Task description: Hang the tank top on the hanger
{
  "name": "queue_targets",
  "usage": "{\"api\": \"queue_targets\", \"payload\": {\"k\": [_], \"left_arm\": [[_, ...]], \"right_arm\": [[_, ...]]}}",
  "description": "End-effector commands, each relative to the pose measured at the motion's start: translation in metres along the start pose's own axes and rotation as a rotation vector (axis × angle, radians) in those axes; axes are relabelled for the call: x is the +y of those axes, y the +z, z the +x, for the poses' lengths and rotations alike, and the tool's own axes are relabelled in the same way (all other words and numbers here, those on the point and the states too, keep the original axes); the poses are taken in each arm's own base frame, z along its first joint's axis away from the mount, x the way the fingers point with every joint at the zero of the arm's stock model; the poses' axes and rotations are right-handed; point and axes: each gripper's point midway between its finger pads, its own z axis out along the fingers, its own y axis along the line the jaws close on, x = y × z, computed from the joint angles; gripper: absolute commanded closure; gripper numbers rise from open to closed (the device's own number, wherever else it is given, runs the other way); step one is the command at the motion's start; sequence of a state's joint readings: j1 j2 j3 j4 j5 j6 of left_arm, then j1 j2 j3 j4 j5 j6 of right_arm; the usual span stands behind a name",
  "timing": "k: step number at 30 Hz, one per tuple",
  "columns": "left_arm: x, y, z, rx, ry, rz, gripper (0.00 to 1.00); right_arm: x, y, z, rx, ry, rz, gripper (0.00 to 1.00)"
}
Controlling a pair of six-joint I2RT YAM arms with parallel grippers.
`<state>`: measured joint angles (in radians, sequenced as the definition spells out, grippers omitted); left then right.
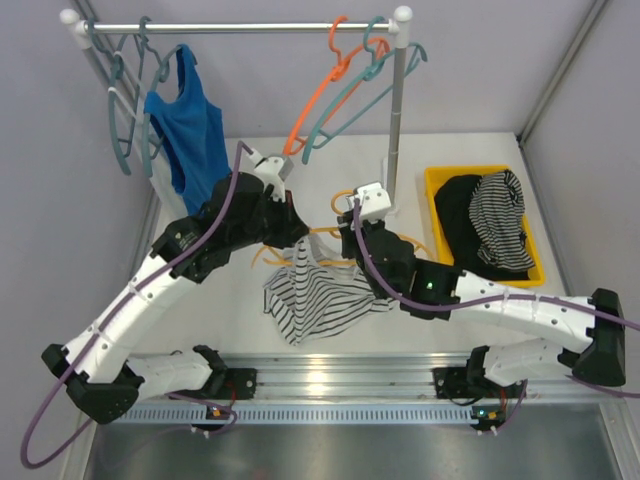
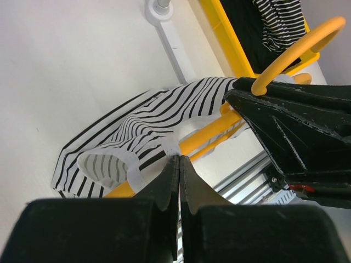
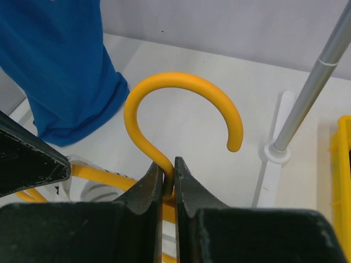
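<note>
The tank top [image 1: 315,295], white with bold black stripes, lies crumpled on the table between the arms, with its upper part lifted. My left gripper [image 2: 178,158] is shut on the white strap edge of the tank top [image 2: 159,118]. The yellow hanger [image 2: 211,131] runs under that strap, and its shoulder bar passes through the fabric. My right gripper [image 3: 169,167] is shut on the neck of the hanger just below its hook [image 3: 181,82]. In the top view both grippers meet above the shirt, left [image 1: 292,228] and right [image 1: 348,238].
A clothes rack [image 1: 240,28] stands at the back, its right pole [image 1: 397,130] close behind the right wrist. On it hang a blue top [image 1: 190,130], teal hangers [image 1: 125,110] and an orange hanger [image 1: 320,95]. A yellow bin [image 1: 436,215] with dark and fine-striped garments sits at the right.
</note>
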<state>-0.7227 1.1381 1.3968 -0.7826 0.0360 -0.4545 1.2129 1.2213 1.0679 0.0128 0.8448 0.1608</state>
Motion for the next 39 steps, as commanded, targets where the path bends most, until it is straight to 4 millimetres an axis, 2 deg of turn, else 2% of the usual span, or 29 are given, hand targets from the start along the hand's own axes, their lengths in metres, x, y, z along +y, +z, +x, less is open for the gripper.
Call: {"api": "queue_targets", "payload": {"k": [1, 3, 4, 5, 6, 8, 9, 12, 15, 19, 21, 22, 27, 39], "left_arm": [[-0.009, -0.017, -0.014, -0.044, 0.048, 0.035, 1.00], [-0.009, -0.020, -0.014, -0.043, 0.063, 0.038, 0.98], [-0.010, -0.023, -0.016, -0.050, 0.079, 0.044, 0.94], [-0.013, -0.026, -0.017, -0.054, 0.087, 0.057, 0.87], [-0.014, -0.028, -0.018, -0.059, 0.099, 0.067, 0.74], [-0.015, -0.034, -0.022, -0.076, 0.142, 0.076, 0.64], [-0.015, -0.039, -0.024, -0.086, 0.158, 0.076, 0.54], [-0.011, -0.048, -0.029, -0.116, 0.247, 0.067, 0.46], [-0.008, -0.052, -0.027, -0.112, 0.308, 0.067, 0.43], [-0.001, -0.046, -0.011, -0.066, 0.387, 0.073, 0.39], [-0.006, -0.045, -0.006, -0.057, 0.423, 0.132, 0.39], [-0.015, -0.044, -0.001, -0.051, 0.433, 0.200, 0.39], [-0.036, -0.043, 0.004, -0.056, 0.449, 0.344, 0.37], [-0.033, -0.025, 0.021, 0.001, 0.488, 0.412, 0.40]], "right_arm": [[0.025, -0.003, -0.042, -0.093, 0.090, -0.084, 1.00], [0.027, -0.004, -0.041, -0.090, 0.095, -0.090, 1.00], [0.028, -0.004, -0.039, -0.088, 0.095, -0.094, 1.00], [0.027, -0.005, -0.040, -0.092, 0.101, -0.097, 1.00], [0.027, -0.005, -0.040, -0.093, 0.102, -0.098, 1.00], [0.028, -0.006, -0.040, -0.097, 0.108, -0.108, 1.00], [0.028, -0.007, -0.041, -0.100, 0.112, -0.118, 1.00], [0.028, -0.011, -0.041, -0.106, 0.115, -0.137, 1.00], [0.026, -0.014, -0.042, -0.106, 0.117, -0.147, 1.00], [0.022, -0.022, -0.043, -0.110, 0.124, -0.169, 1.00], [0.020, -0.024, -0.043, -0.110, 0.129, -0.177, 1.00], [0.018, -0.027, -0.043, -0.109, 0.126, -0.182, 1.00], [0.014, -0.032, -0.043, -0.105, 0.128, -0.192, 1.00], [0.017, -0.037, -0.040, -0.085, 0.123, -0.230, 1.00]]}}
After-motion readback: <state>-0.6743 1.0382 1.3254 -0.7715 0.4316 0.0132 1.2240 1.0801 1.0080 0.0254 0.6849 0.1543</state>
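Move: The left fingers are shut on the tank top's left strap, already looped over the yellow hanger's left arm, with strap and arm right at the fingertips, a centimetre or so down. The hanger's left end is some 9 cm to this hand's left, 5 cm back and a little lower. The hanger's neck, in the right fingers, is about 9 cm right and 2 cm ahead. From the right hand the strap lies roughly 9 cm left and 2 cm back. Letting go of the strap, the left hand opens to well over half its range and lifts about 3.5 cm while easing left, then draws back and sinks beside the hanger's left arm, ending about 5 cm farther back, turned some 30 degrees clockwise with the fingers tipped upward. The right hand keeps its pinch on the neck, drifts left and returns, then brings the hanger about 2.5 cm back and 2 cm up, turning slightly counter-clockwise. ##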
